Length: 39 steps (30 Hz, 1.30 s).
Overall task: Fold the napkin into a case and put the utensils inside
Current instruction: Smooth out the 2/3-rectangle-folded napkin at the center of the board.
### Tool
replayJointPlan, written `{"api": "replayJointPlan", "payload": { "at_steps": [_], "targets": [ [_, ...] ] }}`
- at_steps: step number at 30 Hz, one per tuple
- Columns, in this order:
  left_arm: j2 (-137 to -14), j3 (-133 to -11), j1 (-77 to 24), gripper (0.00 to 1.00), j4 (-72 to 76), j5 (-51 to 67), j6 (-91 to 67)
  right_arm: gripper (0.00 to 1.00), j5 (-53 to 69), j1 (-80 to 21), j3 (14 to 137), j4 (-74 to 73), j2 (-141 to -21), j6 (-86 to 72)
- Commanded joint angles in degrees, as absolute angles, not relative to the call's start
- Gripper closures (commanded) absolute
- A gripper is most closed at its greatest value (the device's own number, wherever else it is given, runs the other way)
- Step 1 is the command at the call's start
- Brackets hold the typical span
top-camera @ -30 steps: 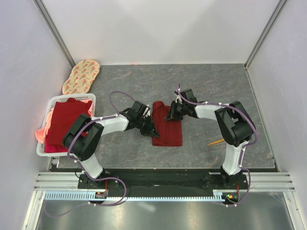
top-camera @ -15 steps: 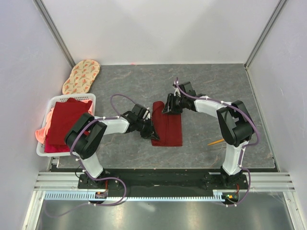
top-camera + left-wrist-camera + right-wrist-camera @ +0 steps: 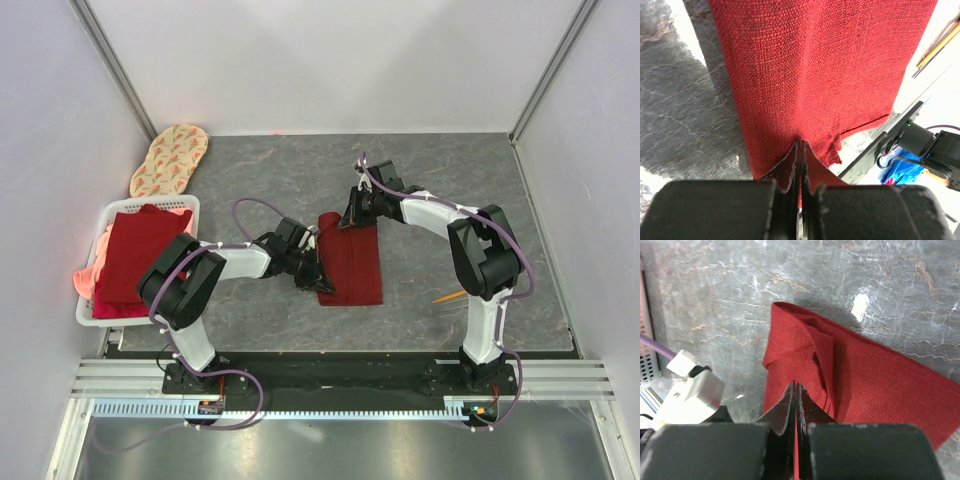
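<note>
The dark red napkin [image 3: 356, 266] lies on the grey table as a folded upright rectangle. My left gripper [image 3: 316, 275] is at its near left edge; in the left wrist view the gripper [image 3: 800, 145] is shut with a sliver of the napkin [image 3: 815, 65] between its tips. My right gripper [image 3: 349, 218] is at the far left corner; in the right wrist view this gripper [image 3: 796, 386] is shut and empty beside a raised fold of the napkin [image 3: 880, 385]. An orange utensil [image 3: 449, 296] lies to the right, and thin utensils [image 3: 940, 42] show beyond the cloth.
A white basket [image 3: 110, 215] holding a brighter red and pink cloth stack [image 3: 135, 255] stands at the left edge. An oval beige patterned mat [image 3: 170, 158] lies at the back left. White walls close in the table on three sides.
My right gripper moved away from me toward the napkin's far left corner, opened, and shut again above the cloth. The left gripper stayed shut at the near left edge.
</note>
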<state>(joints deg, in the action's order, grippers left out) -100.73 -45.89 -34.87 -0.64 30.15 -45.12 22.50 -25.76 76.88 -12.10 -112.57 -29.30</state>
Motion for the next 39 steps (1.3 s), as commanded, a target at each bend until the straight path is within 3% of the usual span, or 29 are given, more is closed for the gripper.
{"api": "replayJointPlan", "payload": {
  "at_steps": [1,33,39],
  "targets": [
    [-102.1,-45.4,-35.2,0.98,-0.2,29.6,-44.2,1.0,25.0,-25.9,79.5,-10.3,-114.7,-30.3],
    [-102.1,-42.3,-35.2,0.98,-0.3,28.4,-44.2,1.0,19.2,-22.5,79.0,-9.8,-121.6,-24.1],
    [-95.0,-44.0,-35.6,0.98,-1.9,31.8,-44.4,1.0,19.5,-22.6,78.4,-9.7,-122.2,-23.9]
  ]
}}
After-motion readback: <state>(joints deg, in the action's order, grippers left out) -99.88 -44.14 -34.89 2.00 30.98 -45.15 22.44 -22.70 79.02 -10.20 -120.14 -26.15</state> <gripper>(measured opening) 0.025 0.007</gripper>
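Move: The raised fold at the napkin's far end lies about 2 cm ahead of my right hand, 2 cm to its right and 5 cm below. The turned-over far left corner is some 5 cm ahead and 4 cm left, and the napkin's middle about 6 cm back and 2 cm right, both 5 cm lower. My left hand already rests on the near left part, directly beneath its tips; from there the raised fold is roughly 16 cm ahead and 5 cm right, about level. I bring the shut fingertips of my right hand down nearly 5 cm onto the raised fold, sinking almost straight at first, then sweeping some 3 cm right and forward before settling the last centimetre. My left hand stays put, its closed tips still resting on the near left part of the napkin. ##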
